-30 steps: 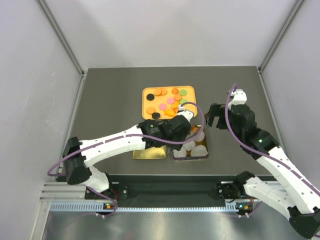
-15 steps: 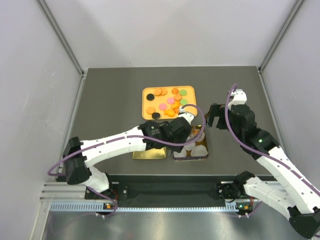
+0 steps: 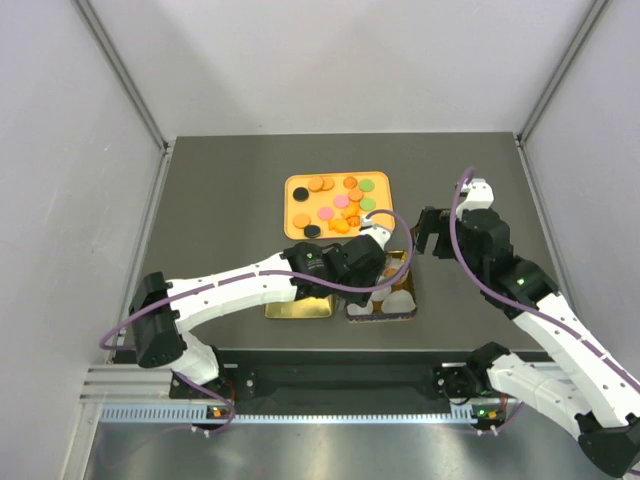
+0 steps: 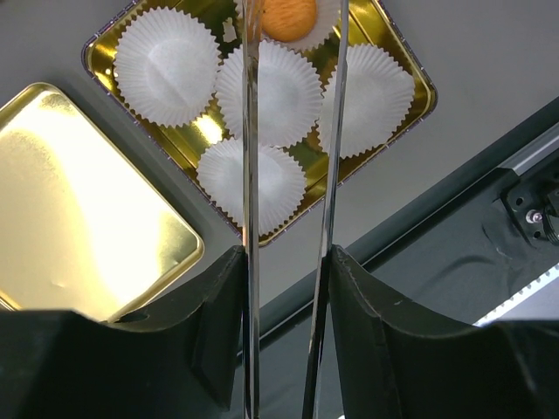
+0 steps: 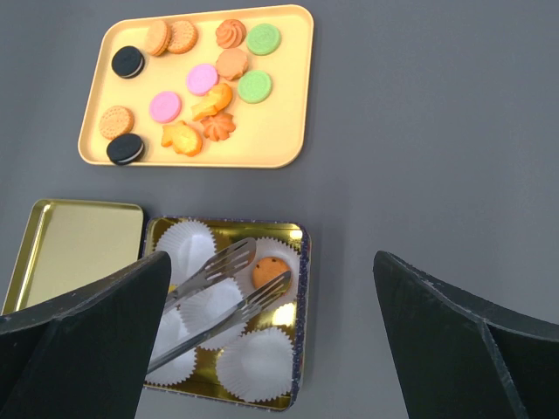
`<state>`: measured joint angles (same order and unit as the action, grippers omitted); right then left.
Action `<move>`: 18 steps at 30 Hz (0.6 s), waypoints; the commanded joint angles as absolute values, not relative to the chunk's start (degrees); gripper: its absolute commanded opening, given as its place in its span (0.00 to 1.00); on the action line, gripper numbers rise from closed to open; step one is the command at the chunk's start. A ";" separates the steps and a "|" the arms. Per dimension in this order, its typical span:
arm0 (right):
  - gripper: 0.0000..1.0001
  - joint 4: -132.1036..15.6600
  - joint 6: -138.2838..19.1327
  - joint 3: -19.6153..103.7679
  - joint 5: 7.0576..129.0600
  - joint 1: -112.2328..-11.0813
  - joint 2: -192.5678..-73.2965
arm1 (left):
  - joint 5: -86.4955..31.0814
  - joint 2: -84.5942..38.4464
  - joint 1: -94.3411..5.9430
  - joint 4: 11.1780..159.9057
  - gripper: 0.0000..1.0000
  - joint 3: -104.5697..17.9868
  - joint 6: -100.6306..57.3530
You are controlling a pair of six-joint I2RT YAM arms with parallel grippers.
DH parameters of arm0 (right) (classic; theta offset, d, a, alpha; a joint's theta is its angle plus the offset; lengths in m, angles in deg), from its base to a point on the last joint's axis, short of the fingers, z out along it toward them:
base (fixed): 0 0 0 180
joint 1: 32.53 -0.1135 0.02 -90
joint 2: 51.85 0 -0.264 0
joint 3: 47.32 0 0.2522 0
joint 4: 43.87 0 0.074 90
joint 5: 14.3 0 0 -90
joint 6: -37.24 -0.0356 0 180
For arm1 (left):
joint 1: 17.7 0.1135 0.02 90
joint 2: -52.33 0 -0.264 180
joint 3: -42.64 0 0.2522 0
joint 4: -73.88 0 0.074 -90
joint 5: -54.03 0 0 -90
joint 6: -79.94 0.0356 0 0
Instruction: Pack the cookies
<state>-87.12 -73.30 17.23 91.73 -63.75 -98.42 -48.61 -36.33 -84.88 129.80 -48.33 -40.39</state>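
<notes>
The cookies [image 5: 202,78], orange, pink, green and black, lie on an orange tray [image 5: 288,140] at mid-table. One orange cookie [image 5: 270,271] sits in a white paper cup inside the gold tin [image 4: 410,65]. My left gripper [image 3: 352,262] hovers over the tin, partly open, holding metal tongs [image 4: 251,175]. The tong blades stand apart on either side of that cookie [image 4: 289,17] and hold nothing. My right gripper [image 3: 430,232] hangs open and empty, above the table to the right of the tin.
The tin's gold lid [image 5: 74,249] lies flat just left of the tin [image 3: 405,312]. Several empty white paper cups [image 4: 166,65] fill the tin. The table's near edge and the arms' black base rail [image 4: 489,192] run just below the tin.
The left wrist has shifted slightly over the tin and the tong blades have spread a little. The right arm has not moved.
</notes>
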 commanded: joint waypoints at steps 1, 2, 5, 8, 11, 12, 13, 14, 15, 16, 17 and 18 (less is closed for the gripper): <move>1.00 -85.67 -72.63 18.47 92.05 -63.29 -97.99 | -48.71 -35.82 -85.20 127.02 0.46 -48.99 -40.29; 1.00 -85.75 -72.62 18.47 92.05 -63.29 -97.91 | -48.71 -35.74 -85.20 127.02 0.47 -48.99 -40.29; 1.00 -85.75 -72.62 18.47 91.96 -63.29 -97.99 | -49.41 -35.56 -85.20 127.72 0.46 -49.43 -40.21; 1.00 -85.58 -72.71 18.47 91.87 -63.29 -98.26 | -51.69 -34.42 -85.20 128.16 0.45 -50.40 -40.03; 1.00 -85.31 -72.63 18.56 91.52 -63.29 -98.61 | -54.15 -32.40 -84.85 127.55 0.45 -51.45 -38.45; 1.00 -85.31 -72.71 18.56 91.43 -63.20 -98.78 | -54.34 -31.79 -83.89 127.81 0.46 -52.06 -38.01; 1.00 -85.14 -72.54 18.56 91.00 -63.29 -99.05 | -54.25 -31.61 -83.19 128.94 0.46 -53.37 -37.40; 1.00 -85.05 -72.62 18.74 90.91 -63.29 -99.14 | -53.64 -31.43 -82.22 129.13 0.46 -53.91 -37.13; 1.00 -84.87 -72.62 18.65 90.64 -63.29 -99.40 | -53.46 -31.08 -80.12 129.30 0.47 -54.18 -36.78; 1.00 -84.70 -72.45 18.65 90.55 -63.29 -99.57 | -53.28 -30.99 -78.97 129.39 0.46 -54.09 -36.26; 1.00 -84.52 -72.54 18.56 90.55 -63.29 -99.75 | -52.33 -30.90 -77.57 129.22 0.46 -54.00 -36.08; 1.00 -84.43 -72.62 18.47 90.21 -63.29 -100.01 | -51.88 -30.99 -74.59 128.96 0.46 -53.66 -35.81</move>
<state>-87.03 -73.30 17.23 91.01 -63.75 -99.53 -51.39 -33.80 -79.76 130.06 -51.59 -37.78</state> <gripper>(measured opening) 0.996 0.467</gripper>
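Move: The cookie tray, where the open tongs in the left hand go next, has its middle about 25 cm ahead, 6 cm to the left and 15 cm below that hand. The cookie between the tong tips sits in the tin's far right liner, some 7 cm ahead and 8 cm right of the left hand; the empty gold tray lies about 4 cm ahead and 15 cm left. From the right hand the cookie tray is roughly 15 cm ahead and 22 cm left. Forward and up in about equal parts, some 4 cm each and a little to the left, the left hand draws the tongs out of the tin, barely stirring at first and then gathering speed towards the cookie tray. The already opened grip stays as it is, the tips come clear from around the cookie, and the wrist tips up and turns slightly counter-clockwise. ##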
